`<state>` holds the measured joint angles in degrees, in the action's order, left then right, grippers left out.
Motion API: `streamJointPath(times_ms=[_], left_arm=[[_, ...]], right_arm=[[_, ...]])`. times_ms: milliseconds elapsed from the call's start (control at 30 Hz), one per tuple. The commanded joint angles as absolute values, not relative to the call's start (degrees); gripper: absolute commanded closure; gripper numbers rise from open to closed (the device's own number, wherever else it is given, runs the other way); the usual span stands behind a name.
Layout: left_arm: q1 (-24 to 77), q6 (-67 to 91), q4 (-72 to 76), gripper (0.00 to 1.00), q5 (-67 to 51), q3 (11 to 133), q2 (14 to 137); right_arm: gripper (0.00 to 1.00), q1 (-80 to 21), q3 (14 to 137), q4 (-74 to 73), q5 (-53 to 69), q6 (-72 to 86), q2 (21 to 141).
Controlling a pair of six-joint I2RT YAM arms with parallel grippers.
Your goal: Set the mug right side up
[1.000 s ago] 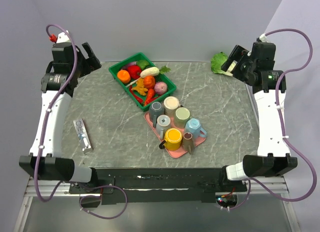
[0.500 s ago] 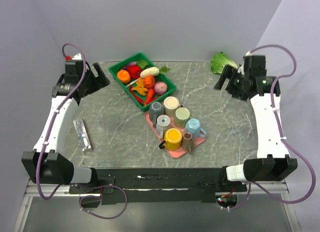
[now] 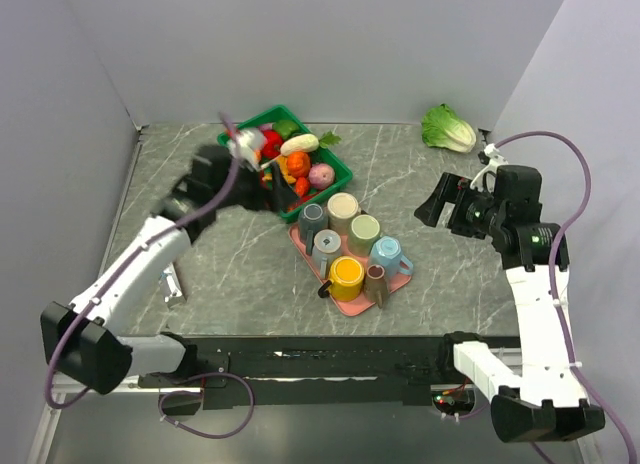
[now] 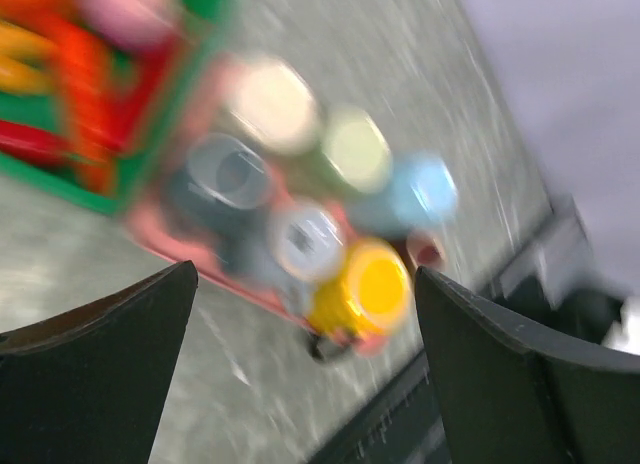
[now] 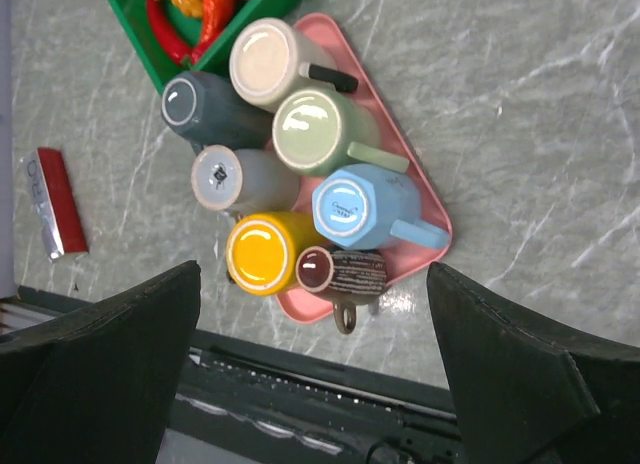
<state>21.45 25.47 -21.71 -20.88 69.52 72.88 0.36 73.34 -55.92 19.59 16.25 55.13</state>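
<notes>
Several mugs stand bottom up on a pink tray (image 3: 297, 236) (image 5: 297, 304) in the middle of the table: cream (image 3: 343, 206) (image 5: 265, 62), dark grey (image 3: 312, 219), green (image 3: 364, 229), light grey (image 3: 326, 246), blue (image 3: 387, 252) (image 5: 350, 206), yellow (image 3: 346, 274) (image 5: 260, 254) (image 4: 365, 289) and brown striped (image 3: 376, 277) (image 5: 335, 271). My left gripper (image 3: 272, 179) (image 4: 305, 384) hovers open beside the tray's far left end, its view blurred. Right of the tray, my right gripper (image 3: 440, 206) (image 5: 315, 384) hangs open and looks down on the mugs. Neither touches a mug.
A green basket (image 3: 340, 174) of toy fruit and vegetables stands just behind the tray, under my left wrist. A cabbage (image 3: 448, 129) lies at the back right corner. A silver and red packet (image 3: 178, 284) (image 5: 50, 204) lies at the left, near the front edge.
Both arms have swung in from the back corners. The left one now reaches over the basket toward the tray; the right one has come forward and turned toward the tray. No mug has moved.
</notes>
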Motion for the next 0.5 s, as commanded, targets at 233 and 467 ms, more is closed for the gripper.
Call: streamJointPath(times_ms=[233, 467], left_arm=[[49.38, 18.82, -15.63, 0.03, -18.66, 59.93, 76.54], [60.89, 14.15, -21.36, 0.02, -5.57, 64.51, 87.34]], right_arm=[[0.0, 0.26, 71.72, -53.7, 18.1, 22.06, 57.13], [0.0, 0.26, 69.0, -50.98, 19.6, 20.83, 55.28]])
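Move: The left hand hangs open high over the near side of the vegetable crate. The yellow mug, bottom up on the tray, lies about 15 cm back, 17 cm right and 23 cm below it. At the same depth, the brown mug is some 6 cm right and 2 cm nearer than the yellow one; the grey mug is 4 cm left and 5 cm farther out. From the right hand the yellow mug lies about 7 cm back, 19 cm left and 24 cm below. The left hand heads for the yellow mug with open fingers, sweeping back and right about 15 cm each way while sinking some 13 cm. Its wrist swings around 35 degrees clockwise, so the fingers come to point right and more steeply down, close above the mug's handle side; no touch is visible. The right hand, also open, sinks about 2.5 cm. ##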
